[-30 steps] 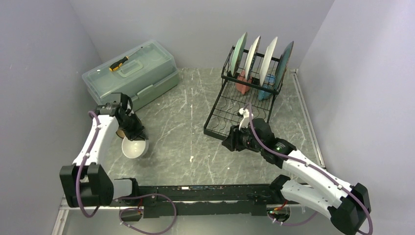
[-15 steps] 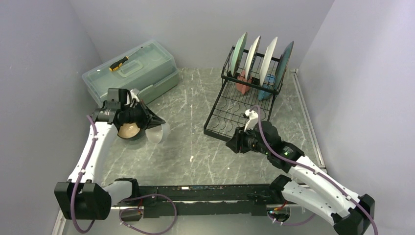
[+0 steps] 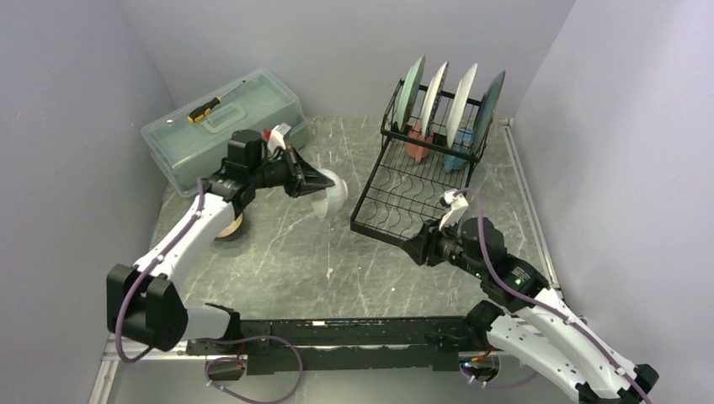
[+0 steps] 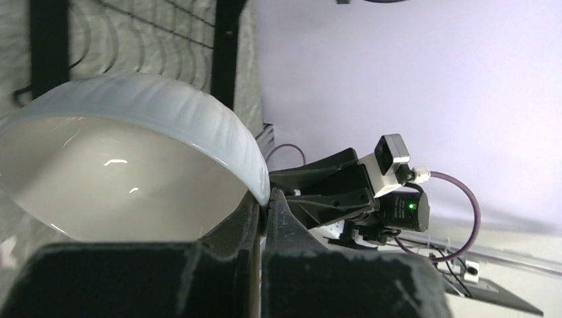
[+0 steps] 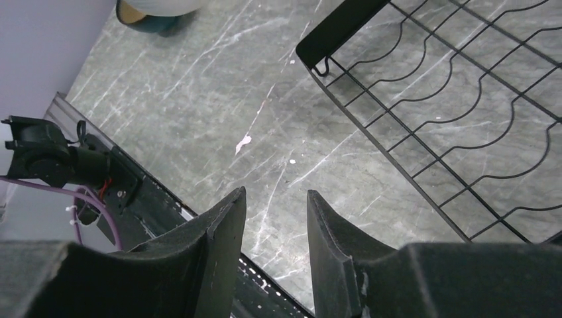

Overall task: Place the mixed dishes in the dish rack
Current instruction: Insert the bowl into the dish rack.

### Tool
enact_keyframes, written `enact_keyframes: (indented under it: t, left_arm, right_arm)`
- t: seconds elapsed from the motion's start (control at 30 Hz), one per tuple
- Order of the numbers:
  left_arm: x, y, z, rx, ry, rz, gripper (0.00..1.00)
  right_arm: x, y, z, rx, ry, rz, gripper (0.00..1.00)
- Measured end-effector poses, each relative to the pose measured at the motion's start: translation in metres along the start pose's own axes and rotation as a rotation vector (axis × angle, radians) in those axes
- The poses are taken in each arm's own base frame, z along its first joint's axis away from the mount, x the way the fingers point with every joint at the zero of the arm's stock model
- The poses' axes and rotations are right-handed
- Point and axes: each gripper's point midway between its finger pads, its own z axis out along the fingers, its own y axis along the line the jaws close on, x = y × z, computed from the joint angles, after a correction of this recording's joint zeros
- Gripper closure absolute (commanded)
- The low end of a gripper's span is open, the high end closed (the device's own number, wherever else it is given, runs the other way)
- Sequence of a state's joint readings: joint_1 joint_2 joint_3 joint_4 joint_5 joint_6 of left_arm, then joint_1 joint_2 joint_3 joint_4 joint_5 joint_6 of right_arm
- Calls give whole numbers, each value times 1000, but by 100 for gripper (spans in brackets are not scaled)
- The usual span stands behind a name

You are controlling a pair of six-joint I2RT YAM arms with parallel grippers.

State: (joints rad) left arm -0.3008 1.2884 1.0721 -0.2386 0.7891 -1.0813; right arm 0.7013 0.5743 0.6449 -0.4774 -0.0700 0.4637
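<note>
A small white bowl (image 3: pixel 331 196) hangs above the table just left of the black wire dish rack (image 3: pixel 402 195), tipped on its side. My left gripper (image 3: pixel 322 187) is shut on its rim. In the left wrist view the bowl (image 4: pixel 132 152) fills the left half, and the fingertips (image 4: pixel 260 211) pinch its edge. A tan bowl (image 3: pixel 227 225) sits on the table under my left arm, partly hidden. Several plates (image 3: pixel 434 94) stand upright in the rack's upper tier, with a pink mug (image 3: pixel 415 140) and a blue mug (image 3: pixel 459 157) below them. My right gripper (image 5: pixel 275 199) is open and empty, well above the table by the rack's near corner (image 5: pixel 318 63).
A translucent green lidded box (image 3: pixel 253 135) stands at the back left with a yellow-and-black screwdriver (image 3: pixel 205 108) on its lid. Grey walls close in on the left, back and right. The front of the rack's lower tier (image 3: pixel 396 189) holds nothing.
My left arm lifted the white bowl off the table at the left and carried it right, up to the rack. My right arm rose a little.
</note>
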Motion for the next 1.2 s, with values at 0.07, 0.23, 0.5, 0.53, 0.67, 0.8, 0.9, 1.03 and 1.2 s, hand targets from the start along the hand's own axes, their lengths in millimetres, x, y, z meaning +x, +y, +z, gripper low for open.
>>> enact_keyframes:
  t: [0.07, 0.23, 0.5, 0.53, 0.67, 0.8, 0.9, 1.03, 1.2]
  left_arm:
    - [0, -9, 13, 54, 23, 17, 100]
    - [-1, -29, 37, 182, 67, 67, 100]
    - [10, -49, 72, 362, 155, 106, 100]
    - [13, -49, 77, 379, 174, 106, 100]
    - [28, -48, 98, 430, 252, 101, 100]
    - [42, -53, 111, 484, 314, 119, 100]
    - [50, -59, 119, 531, 349, 135, 100]
    - [59, -63, 133, 579, 387, 142, 100]
    - [72, -57, 152, 592, 438, 130, 100]
  right_arm:
    - [-5, 1, -7, -1, -24, -1, 60]
    - [-21, 9, -30, -29, -101, -7, 61]
    - [-56, 32, -70, -112, -243, -21, 61]
    - [-58, 33, -74, -118, -251, -23, 61]
    - [-60, 35, -79, -123, -253, -28, 62]
    - [-56, 35, -80, -120, -237, -28, 62]
    - [-54, 35, -80, -123, -228, -28, 62]
    - [-53, 34, -82, -118, -217, -27, 62]
    - [-55, 36, -87, -121, -223, -27, 63]
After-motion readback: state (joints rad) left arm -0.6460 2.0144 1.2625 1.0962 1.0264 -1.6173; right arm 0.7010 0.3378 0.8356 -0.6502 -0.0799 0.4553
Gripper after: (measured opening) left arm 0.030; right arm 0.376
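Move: The white bowl is already pinched by its rim in the left hand. Its goal, the empty front part of the rack's lower tier, lies about 20 cm to the right, 7 cm farther out and some 25 cm below. The pink mug stands around 25 cm ahead, 24 to the right and 22 below; the upper-tier plates about 24 ahead, 30 right, at hand height. From the right hand, the rack's empty part is roughly 17 cm ahead, 1 right and 17 below. The bowl, still held by the rim, is carried about 18 cm to the right towards the rack's empty part by the left hand, rising some 2.5 cm and then sinking back. The wrist turns about 30 degrees clockwise and rolls so that the fingers point almost level to the right. The empty right hand clears out of the way, up about 9 cm and slightly back and right, fingers still partly open. ##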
